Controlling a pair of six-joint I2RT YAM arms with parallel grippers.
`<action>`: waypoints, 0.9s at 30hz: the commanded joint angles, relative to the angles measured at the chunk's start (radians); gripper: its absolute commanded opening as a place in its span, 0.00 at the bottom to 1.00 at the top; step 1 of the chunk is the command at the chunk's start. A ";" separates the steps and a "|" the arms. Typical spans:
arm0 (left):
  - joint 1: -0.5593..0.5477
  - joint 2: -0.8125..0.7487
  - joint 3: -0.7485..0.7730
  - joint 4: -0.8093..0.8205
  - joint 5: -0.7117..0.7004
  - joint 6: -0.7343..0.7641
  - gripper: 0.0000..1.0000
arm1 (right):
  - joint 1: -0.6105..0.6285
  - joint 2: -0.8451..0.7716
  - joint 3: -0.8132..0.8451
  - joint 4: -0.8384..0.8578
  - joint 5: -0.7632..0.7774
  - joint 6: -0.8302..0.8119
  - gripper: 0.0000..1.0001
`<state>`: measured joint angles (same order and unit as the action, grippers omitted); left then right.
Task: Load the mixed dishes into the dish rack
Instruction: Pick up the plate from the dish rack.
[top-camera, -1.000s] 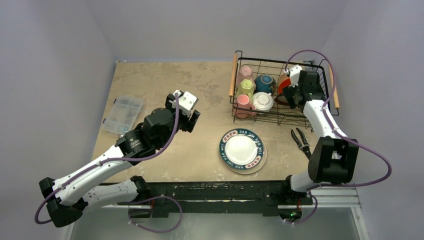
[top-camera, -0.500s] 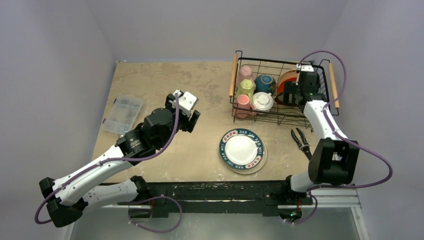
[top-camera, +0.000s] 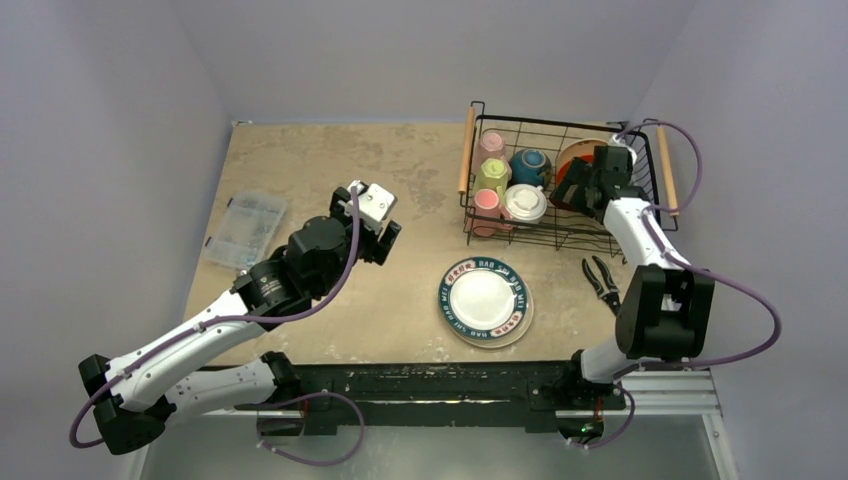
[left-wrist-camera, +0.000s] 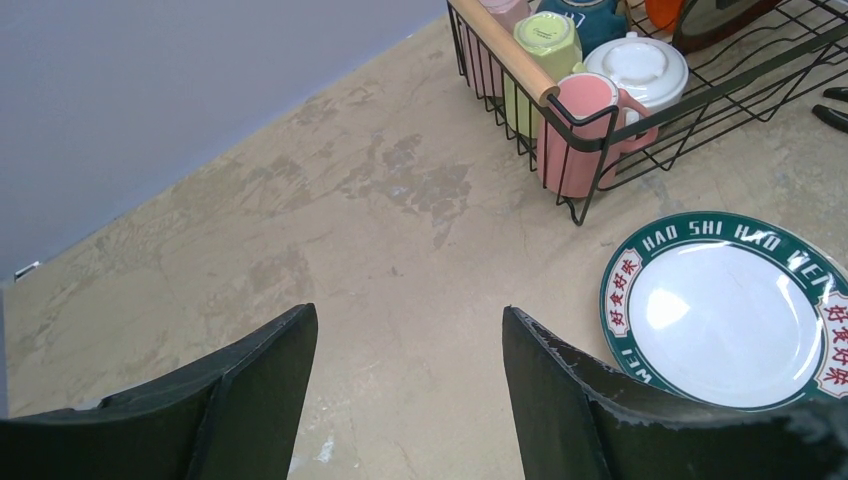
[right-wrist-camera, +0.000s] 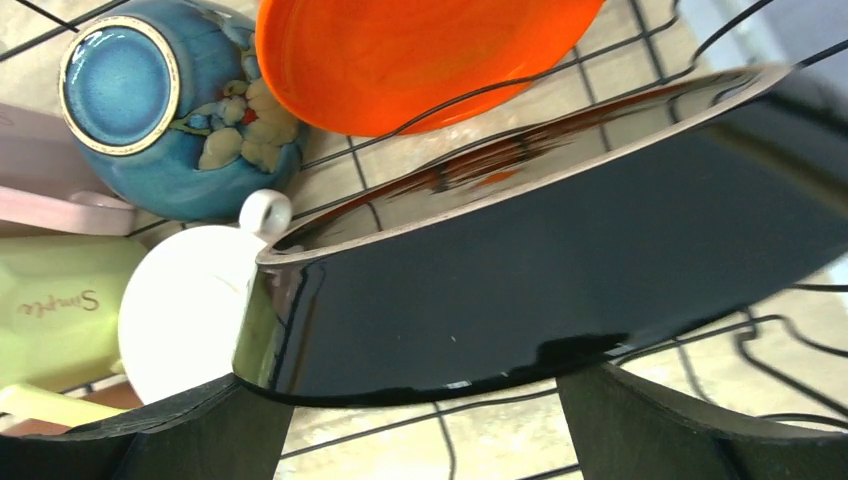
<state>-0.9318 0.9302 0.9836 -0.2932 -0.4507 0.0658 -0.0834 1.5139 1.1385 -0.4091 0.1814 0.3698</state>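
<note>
The dish rack (top-camera: 470, 150) at the back right holds a pale pink mug (top-camera: 491, 145), a yellow-green mug (top-camera: 492, 175), a salmon mug (top-camera: 487, 205), a white mug (top-camera: 525, 203), an upturned teal bowl (top-camera: 530, 165) and a red-orange plate (top-camera: 580, 157). My right gripper (top-camera: 572, 193) is open inside the rack. In the right wrist view a glossy black dish (right-wrist-camera: 560, 270) stands on edge just past that gripper (right-wrist-camera: 412, 385), ungripped. A green-rimmed white plate (top-camera: 485, 298) lies stacked on another plate on the table. My left gripper (top-camera: 388, 238) hovers open left of it, empty (left-wrist-camera: 410, 312).
Black pliers (top-camera: 602, 282) lie on the table right of the stacked plates, below the rack. A clear plastic compartment box (top-camera: 245, 228) sits near the table's left edge. Walls close in on both sides.
My right gripper's fingers have moved slightly to the left inside the rack. The left arm has hardly moved.
</note>
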 joint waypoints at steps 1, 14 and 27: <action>-0.002 -0.007 -0.001 0.051 -0.012 0.014 0.67 | 0.000 0.040 0.025 0.054 -0.079 0.193 0.99; -0.002 -0.009 -0.004 0.054 -0.015 0.015 0.68 | -0.058 -0.109 -0.169 0.351 -0.153 0.453 0.99; -0.002 -0.001 -0.007 0.056 -0.021 0.022 0.68 | -0.076 -0.098 -0.061 0.164 -0.011 0.778 0.51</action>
<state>-0.9318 0.9302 0.9833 -0.2924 -0.4534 0.0723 -0.1535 1.4246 0.9787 -0.1776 0.0986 0.9993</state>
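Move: The dark plate standing in the rack is right at the right hand's open fingers, its middle roughly 3 cm ahead, 2 cm to the right and 4 cm below. The orange plate leans behind it, about 8 cm ahead of the hand and 1 cm left. Some 12 cm to the hand's left stand the white lidded mug, 2 cm ahead, and the blue cup, 9 cm ahead. From the left hand the dark plate lies about 17 cm ahead, 42 cm right and 20 cm lower. The right fingers come to straddle the dark plate's left edge and close to a little over half open late on, with a firm pinch not yet visible. The hand first dips left and down about 3 cm, then swings back right and rises nearly 4 cm while edging forward, rolling some 40 degrees clockwise throughout, so its fingers turn to flank the plate. ##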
